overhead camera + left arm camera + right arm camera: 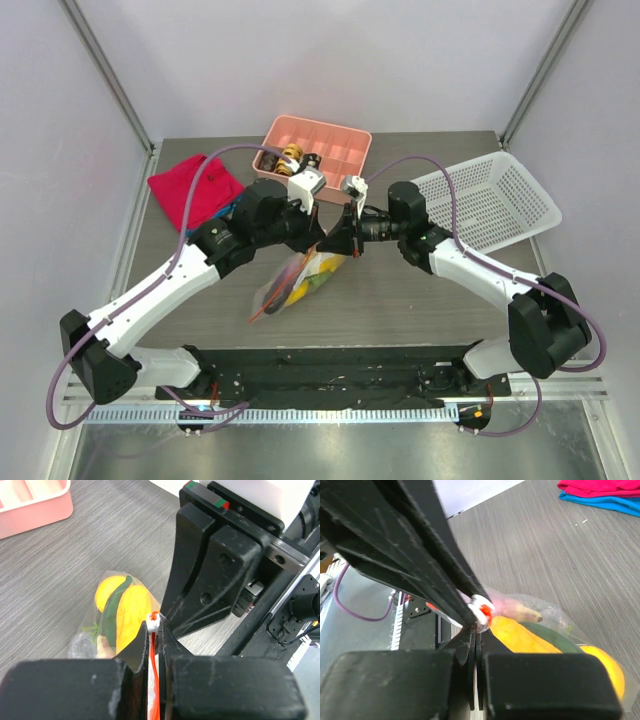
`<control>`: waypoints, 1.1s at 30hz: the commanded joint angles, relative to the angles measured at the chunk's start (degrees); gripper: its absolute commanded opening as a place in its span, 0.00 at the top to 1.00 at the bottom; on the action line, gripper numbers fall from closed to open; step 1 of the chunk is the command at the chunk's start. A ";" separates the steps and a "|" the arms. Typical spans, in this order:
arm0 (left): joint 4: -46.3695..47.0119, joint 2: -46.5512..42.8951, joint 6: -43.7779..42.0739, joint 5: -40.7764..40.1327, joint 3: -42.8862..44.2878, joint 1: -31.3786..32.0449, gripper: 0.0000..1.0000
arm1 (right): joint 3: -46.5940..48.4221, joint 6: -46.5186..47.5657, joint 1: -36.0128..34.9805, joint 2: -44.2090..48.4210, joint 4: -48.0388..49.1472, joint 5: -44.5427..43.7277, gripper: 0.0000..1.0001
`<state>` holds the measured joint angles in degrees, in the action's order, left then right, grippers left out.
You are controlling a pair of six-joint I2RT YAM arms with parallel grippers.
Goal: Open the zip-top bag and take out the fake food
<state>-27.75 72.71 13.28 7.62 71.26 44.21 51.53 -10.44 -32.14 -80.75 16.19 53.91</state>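
The zip-top bag (290, 285) lies mid-table, its top corner lifted between both grippers. My left gripper (155, 630) is shut on the orange-red zipper strip (154, 680), just behind the white slider (154, 622). My right gripper (476, 632) is shut too, its tips pinching the bag's edge right under the slider (482, 609). In the top view the left gripper (321, 234) and right gripper (352, 238) meet tip to tip. The fake food is inside the bag: yellow pieces (131, 612), a long green vegetable (111, 615) and a pinkish piece (517, 611).
A pink compartment tray (335, 133) with brown pieces stands at the back. A white mesh basket (500, 205) is at the right. A red folded cloth (195, 188) on a blue one lies at the back left.
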 commanded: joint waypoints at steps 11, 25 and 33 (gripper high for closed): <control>-3.01 -10.11 6.14 -2.69 -7.27 -0.52 1.00 | -2.40 -20.74 8.05 3.23 14.49 -18.93 0.99; -9.16 -26.46 19.85 -9.73 -20.11 -0.52 1.00 | 3.49 -25.86 13.07 -4.40 17.48 -12.96 0.99; -12.07 -33.33 25.65 -2.72 -25.55 -0.52 1.00 | 8.32 -26.12 13.42 -10.83 19.14 -11.81 0.99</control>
<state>-35.94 42.46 34.85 0.14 48.69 43.68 55.77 -36.36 -19.92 -90.39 30.39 43.62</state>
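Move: Both hands meet in mid-air: the left pinches the white slider at one end of the bag's orange zip, the right the bag corner beside it, with the slider about 2 cm to the right hand's left. The zip's far end lies some 17 cm back, 15 cm left and 9 cm below the left hand. From that hand, the fake food hangs about 9 cm back, 3 cm left and 10 cm down; the pink tray is roughly 20 cm ahead, 1 cm left and 12 cm down. Keeping its pinch on the slider, the left hand hangs back at first, then draws it left and back, sinking slightly, some 12 cm along the zip line and turning about 20 degrees counter-clockwise. The right hand keeps the bag corner pinched and pulls the other way, about 12 cm forward with some drift right, swinging clockwise about 25 degrees, so the zip is drawn out between them. ##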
